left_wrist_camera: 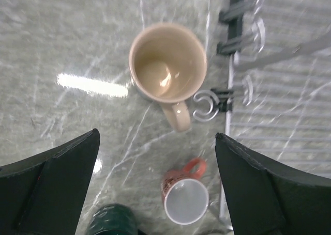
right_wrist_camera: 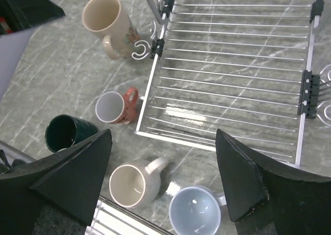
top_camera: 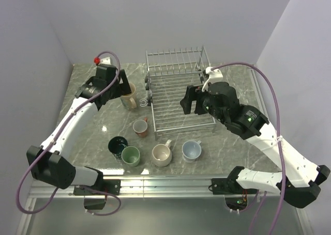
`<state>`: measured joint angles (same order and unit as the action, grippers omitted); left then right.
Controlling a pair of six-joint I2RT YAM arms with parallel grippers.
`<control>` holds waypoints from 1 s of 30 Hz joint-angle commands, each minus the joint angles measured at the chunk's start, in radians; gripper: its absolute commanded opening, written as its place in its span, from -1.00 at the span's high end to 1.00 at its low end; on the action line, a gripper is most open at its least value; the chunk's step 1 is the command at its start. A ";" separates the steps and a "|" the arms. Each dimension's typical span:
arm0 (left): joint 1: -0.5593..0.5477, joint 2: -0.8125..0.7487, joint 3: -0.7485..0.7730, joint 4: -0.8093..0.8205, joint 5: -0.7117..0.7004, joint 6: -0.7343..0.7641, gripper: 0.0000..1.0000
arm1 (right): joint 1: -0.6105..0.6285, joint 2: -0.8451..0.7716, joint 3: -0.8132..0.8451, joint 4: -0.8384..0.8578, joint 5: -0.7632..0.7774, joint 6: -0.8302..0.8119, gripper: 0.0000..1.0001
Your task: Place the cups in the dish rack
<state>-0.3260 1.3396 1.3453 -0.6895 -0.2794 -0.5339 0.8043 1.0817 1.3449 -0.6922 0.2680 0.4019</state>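
Several cups stand on the marble table, none in the dish rack (top_camera: pixel 181 127). Left of the rack are the tall cream cup (top_camera: pixel 128 95) and the small reddish-brown cup (top_camera: pixel 140 127). In front of it stand the dark teal (top_camera: pixel 118 144), light green (top_camera: pixel 131 155), beige (top_camera: pixel 162 154) and pale blue (top_camera: pixel 191 150) cups. My left gripper (left_wrist_camera: pixel 156 137) hangs open just above the cream cup (left_wrist_camera: pixel 168 63), with the reddish-brown cup (left_wrist_camera: pixel 185 193) between its fingers lower in that view. High over the rack's (right_wrist_camera: pixel 148 90) front edge, my right gripper (right_wrist_camera: pixel 163 134) is open, the beige (right_wrist_camera: pixel 133 183) and blue (right_wrist_camera: pixel 196 212) cups below it.
White walls close in the table at the back and both sides. Small wire hooks on black clips (left_wrist_camera: pixel 223 98) stick out from the rack's left rim, close to the cream cup's handle. A metal rail (top_camera: pixel 165 183) runs along the near table edge.
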 commanded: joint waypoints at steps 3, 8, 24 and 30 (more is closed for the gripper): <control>0.022 0.073 -0.076 0.015 0.103 0.042 -0.99 | -0.076 0.004 0.033 -0.038 -0.038 -0.002 -0.75; 0.021 0.072 -0.156 0.080 0.226 0.034 -0.93 | -0.143 0.029 0.040 -0.101 -0.058 0.003 -0.74; -0.076 0.018 -0.409 0.180 0.299 -0.021 -0.45 | -0.151 0.063 0.002 -0.112 -0.093 0.080 -0.70; -0.079 0.072 -0.417 0.192 0.319 -0.003 -0.19 | -0.149 0.063 0.000 -0.121 -0.082 0.083 -0.69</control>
<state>-0.4000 1.3903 0.9333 -0.5365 0.0181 -0.5404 0.6601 1.1511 1.3407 -0.8093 0.1764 0.4778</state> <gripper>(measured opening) 0.606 0.849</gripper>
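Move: The small red cup stands about 7 cm back and 8 cm to the right of the open left hand, some 20 cm below. The dark green mug is roughly 15 cm back and 3 cm left, the light green cup about 20 cm back and 4 cm right, and the tall beige mug some 10 cm ahead and 2 cm right, all about as far below. From the right hand, the red cup lies roughly 21 cm left, 5 cm ahead and 29 cm below. The red cup is what the left hand drops to: about 15 cm down, steeply at first, then also back and right, the fingers tipping some 20 degrees further down and swinging clockwise. They close partway as the right finger reaches the cup's mouth, the left one staying outside; contact can't be made out. The right hand, still open, sinks about 5 cm and shifts slightly right. ##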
